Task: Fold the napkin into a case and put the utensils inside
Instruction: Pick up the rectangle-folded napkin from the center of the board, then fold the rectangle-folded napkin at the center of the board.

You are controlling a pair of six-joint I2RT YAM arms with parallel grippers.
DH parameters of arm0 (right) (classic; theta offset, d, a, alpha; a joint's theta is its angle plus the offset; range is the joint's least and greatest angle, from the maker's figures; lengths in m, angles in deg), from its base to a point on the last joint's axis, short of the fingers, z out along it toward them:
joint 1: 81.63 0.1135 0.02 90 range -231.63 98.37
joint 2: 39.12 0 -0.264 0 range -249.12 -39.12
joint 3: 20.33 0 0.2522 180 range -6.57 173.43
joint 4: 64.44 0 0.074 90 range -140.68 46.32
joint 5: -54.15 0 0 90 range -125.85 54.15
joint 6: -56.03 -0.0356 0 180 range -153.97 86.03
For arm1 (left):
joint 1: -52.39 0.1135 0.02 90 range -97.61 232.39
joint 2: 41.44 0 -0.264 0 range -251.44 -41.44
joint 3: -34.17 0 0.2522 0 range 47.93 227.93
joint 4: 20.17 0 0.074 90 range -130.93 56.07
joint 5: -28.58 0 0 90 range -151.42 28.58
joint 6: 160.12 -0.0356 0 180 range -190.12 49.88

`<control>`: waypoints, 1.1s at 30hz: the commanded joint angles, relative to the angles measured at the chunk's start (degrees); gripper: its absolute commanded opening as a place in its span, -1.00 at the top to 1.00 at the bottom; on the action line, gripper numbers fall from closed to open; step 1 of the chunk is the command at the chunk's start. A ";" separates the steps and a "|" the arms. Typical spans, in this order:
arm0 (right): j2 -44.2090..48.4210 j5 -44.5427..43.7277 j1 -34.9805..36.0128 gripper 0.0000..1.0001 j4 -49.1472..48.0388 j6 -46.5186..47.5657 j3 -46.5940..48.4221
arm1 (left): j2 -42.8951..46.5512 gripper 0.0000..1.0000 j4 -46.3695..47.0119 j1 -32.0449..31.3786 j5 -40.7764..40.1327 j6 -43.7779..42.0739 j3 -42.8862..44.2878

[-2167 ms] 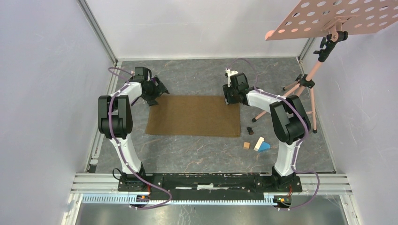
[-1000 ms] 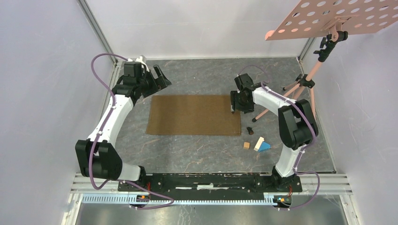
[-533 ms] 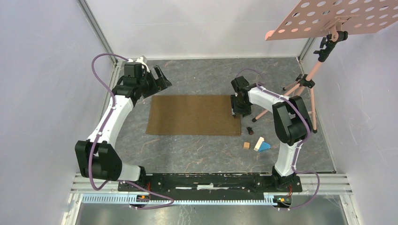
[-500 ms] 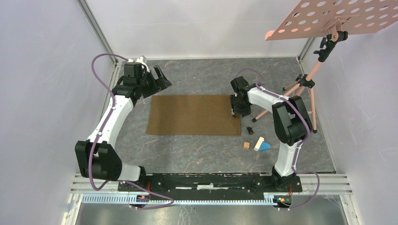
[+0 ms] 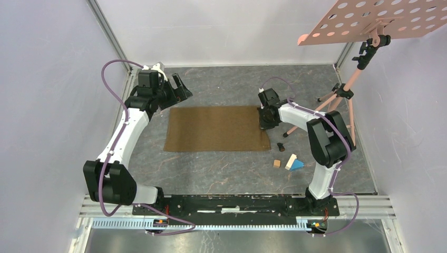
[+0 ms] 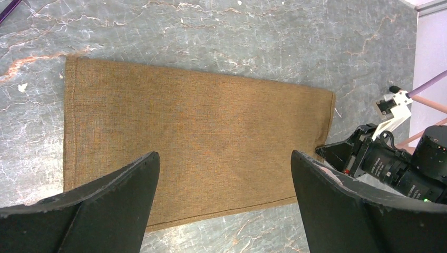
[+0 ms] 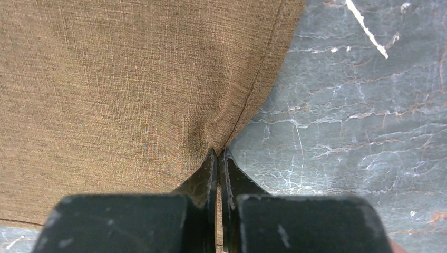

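Note:
The brown napkin (image 5: 216, 129) lies flat on the grey marbled table as a wide rectangle. My right gripper (image 5: 265, 124) is down at its right edge, near the middle of that edge. In the right wrist view the gripper (image 7: 219, 153) is shut on the napkin's hem (image 7: 121, 79), and the cloth puckers at the tips. My left gripper (image 5: 179, 89) hovers open above the far left corner. Its wrist view looks down on the napkin (image 6: 195, 126) between the wide-spread fingers of the gripper (image 6: 224, 155). The utensils are out of view.
Right of the napkin lie a small black piece (image 5: 280, 146), a little wooden cube (image 5: 277, 163), a pale block (image 5: 291, 161) and a blue block (image 5: 298, 165). A pink tripod stand (image 5: 342, 95) with a perforated panel (image 5: 379, 18) stands at the back right. Walls enclose the table.
My right gripper has shut on the napkin's right edge and pulled it into a small pucker. My left arm, repositioned two seconds ago, has held still over the last second.

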 commanded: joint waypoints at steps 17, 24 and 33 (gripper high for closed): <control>8.79 -13.34 -0.93 1.00 -2.21 22.85 -2.57 | 0.04 -1.00 2.17 0.13 0.48 -1.96 -0.91; 8.00 -15.10 -0.09 1.00 -0.73 22.93 0.87 | -0.13 -1.00 2.28 0.13 0.93 -1.36 -1.00; 6.29 -9.87 12.59 1.00 3.40 13.23 8.40 | 1.41 -1.00 2.03 0.58 0.15 -1.22 -0.85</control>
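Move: Right at the right hand, whose shut fingers already pinch the napkin's right edge about halfway along, lies the folded napkin: its middle is some 15 cm to the left, level fore and aft, about 1 cm lower. A small black piece lies about 7 cm back and 6 cm right of this hand, an orange block about 14 cm back and 5 cm right. From the idle left hand the napkin's middle is roughly 12 cm right, 4 cm back and 22 cm below. Keeping its pinch on the napkin's right edge, the right hand twists counter-clockwise some 15 degrees, then pulls the cloth about 6 cm to the right while rising, and after that swings back left about 4 cm, still climbing to some 6 cm up in all. Its left side dips and its fingertips tip forward a little on the way. ##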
